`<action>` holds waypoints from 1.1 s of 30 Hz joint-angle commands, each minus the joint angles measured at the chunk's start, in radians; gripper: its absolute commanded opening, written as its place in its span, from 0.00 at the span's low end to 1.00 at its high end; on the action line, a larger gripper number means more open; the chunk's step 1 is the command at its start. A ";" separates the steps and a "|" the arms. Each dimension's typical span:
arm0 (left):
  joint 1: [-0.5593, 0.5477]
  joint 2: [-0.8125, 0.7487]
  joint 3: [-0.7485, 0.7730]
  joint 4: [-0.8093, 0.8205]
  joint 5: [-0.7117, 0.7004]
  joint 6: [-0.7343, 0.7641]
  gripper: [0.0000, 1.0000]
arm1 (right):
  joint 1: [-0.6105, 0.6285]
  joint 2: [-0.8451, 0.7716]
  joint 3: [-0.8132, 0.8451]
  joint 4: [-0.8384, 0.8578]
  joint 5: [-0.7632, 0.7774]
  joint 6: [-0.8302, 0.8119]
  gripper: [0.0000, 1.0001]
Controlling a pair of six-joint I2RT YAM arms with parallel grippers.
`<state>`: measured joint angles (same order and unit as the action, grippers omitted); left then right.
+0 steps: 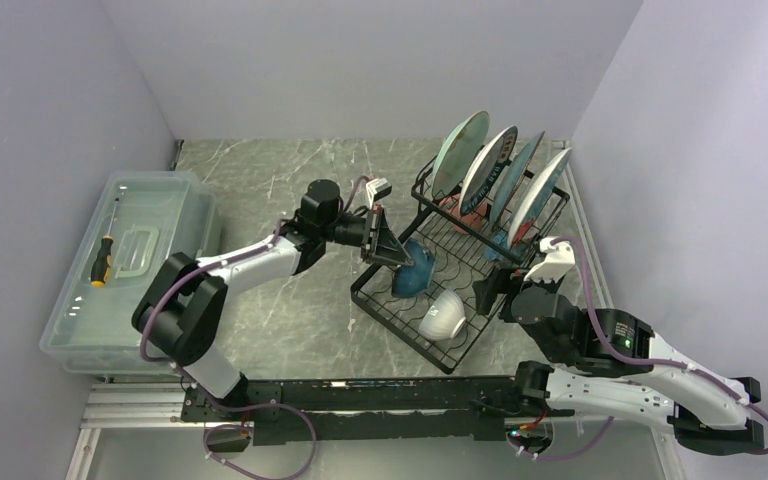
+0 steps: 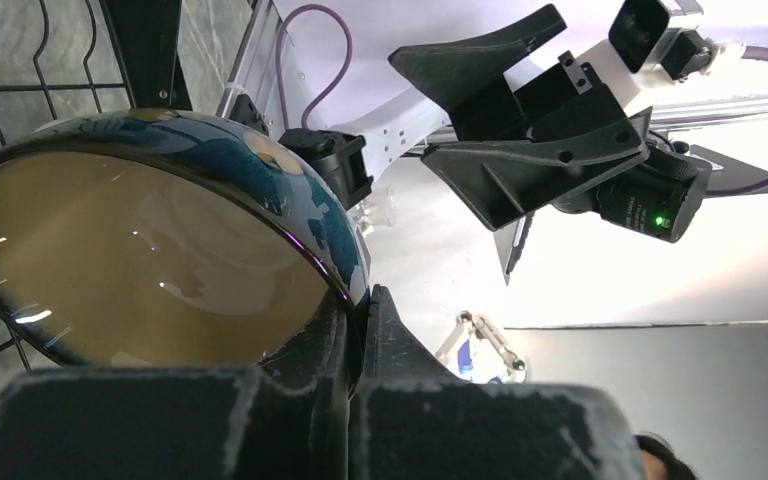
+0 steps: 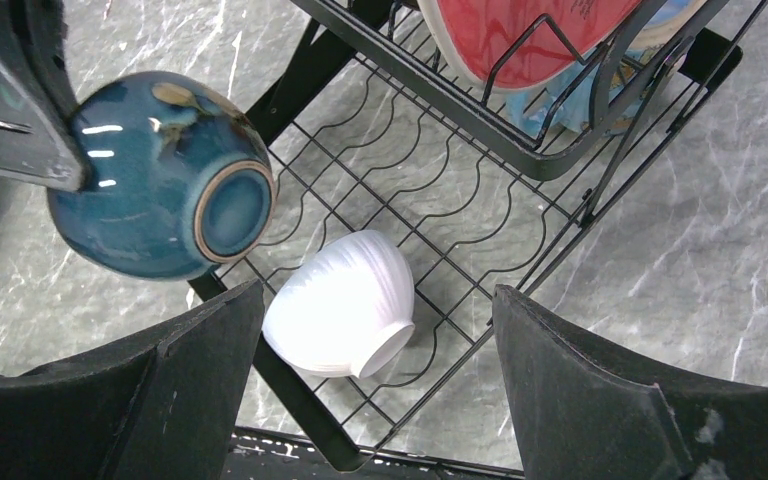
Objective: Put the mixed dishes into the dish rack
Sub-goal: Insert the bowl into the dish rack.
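Note:
The black wire dish rack point(image 1: 480, 255) stands right of centre. Several plates point(image 1: 487, 165) stand upright in its back slots, and a red plate point(image 3: 520, 35) shows in the right wrist view. My left gripper point(image 1: 398, 260) is shut on the rim of a bowl, brown inside point(image 2: 150, 260) and blue-glazed outside point(image 3: 160, 190), tilted over the rack's low front tier. A white bowl point(image 3: 345, 305) lies on its side in that tier, near the front corner. Above the rack's right side, my right gripper point(image 3: 377, 290) hovers open, holding nothing.
A clear plastic box point(image 1: 125, 265) with a screwdriver point(image 1: 102, 262) on its lid sits at the left wall. Grey walls close in on the left, back and right. Marble tabletop point(image 1: 280, 190) shows between box and rack.

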<state>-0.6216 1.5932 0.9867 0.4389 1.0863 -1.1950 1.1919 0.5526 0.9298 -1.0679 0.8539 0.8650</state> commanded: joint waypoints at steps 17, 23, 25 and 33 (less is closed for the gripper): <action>-0.009 0.260 -0.078 0.881 0.089 -0.440 0.00 | -0.001 -0.012 0.009 -0.012 -0.002 0.033 0.87; -0.006 0.286 -0.089 0.924 0.100 -0.446 0.00 | -0.002 -0.029 -0.002 -0.020 -0.001 0.039 0.87; -0.004 0.303 -0.096 0.960 0.101 -0.470 0.00 | -0.002 -0.029 -0.003 -0.019 0.000 0.038 0.87; 0.007 0.373 -0.145 1.112 0.109 -0.548 0.00 | -0.001 -0.023 -0.005 -0.014 0.000 0.035 0.87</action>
<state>-0.6212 1.9568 0.8509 1.3708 1.1831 -1.6932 1.1919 0.5320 0.9298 -1.0805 0.8539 0.8936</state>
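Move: The left hand holds the blue bowl by its rim, fingers pointing right, above the lower rack tier; the free spot for the bowl lies about 9 cm below, 3 cm right and 2 cm back. The white bowl stands about 8 cm right and 6 cm back, some 9 cm lower; the pink mug is about 12 cm right and 15 cm ahead, equally low. From the right hand, the free spot is roughly 14 cm left, 3 cm ahead and 8 cm down. The left hand lowers the blue bowl about 5 cm, nearly straight down in two short sinks with a brief halt between them, towards the open spot on the lower rack tier just left of and beyond the white bowl. The fingers stay shut on the rim while the fingertips tilt up by roughly 10 degrees and the wrist rolls slightly, bringing the bowl's foot close beside the white bowl. ##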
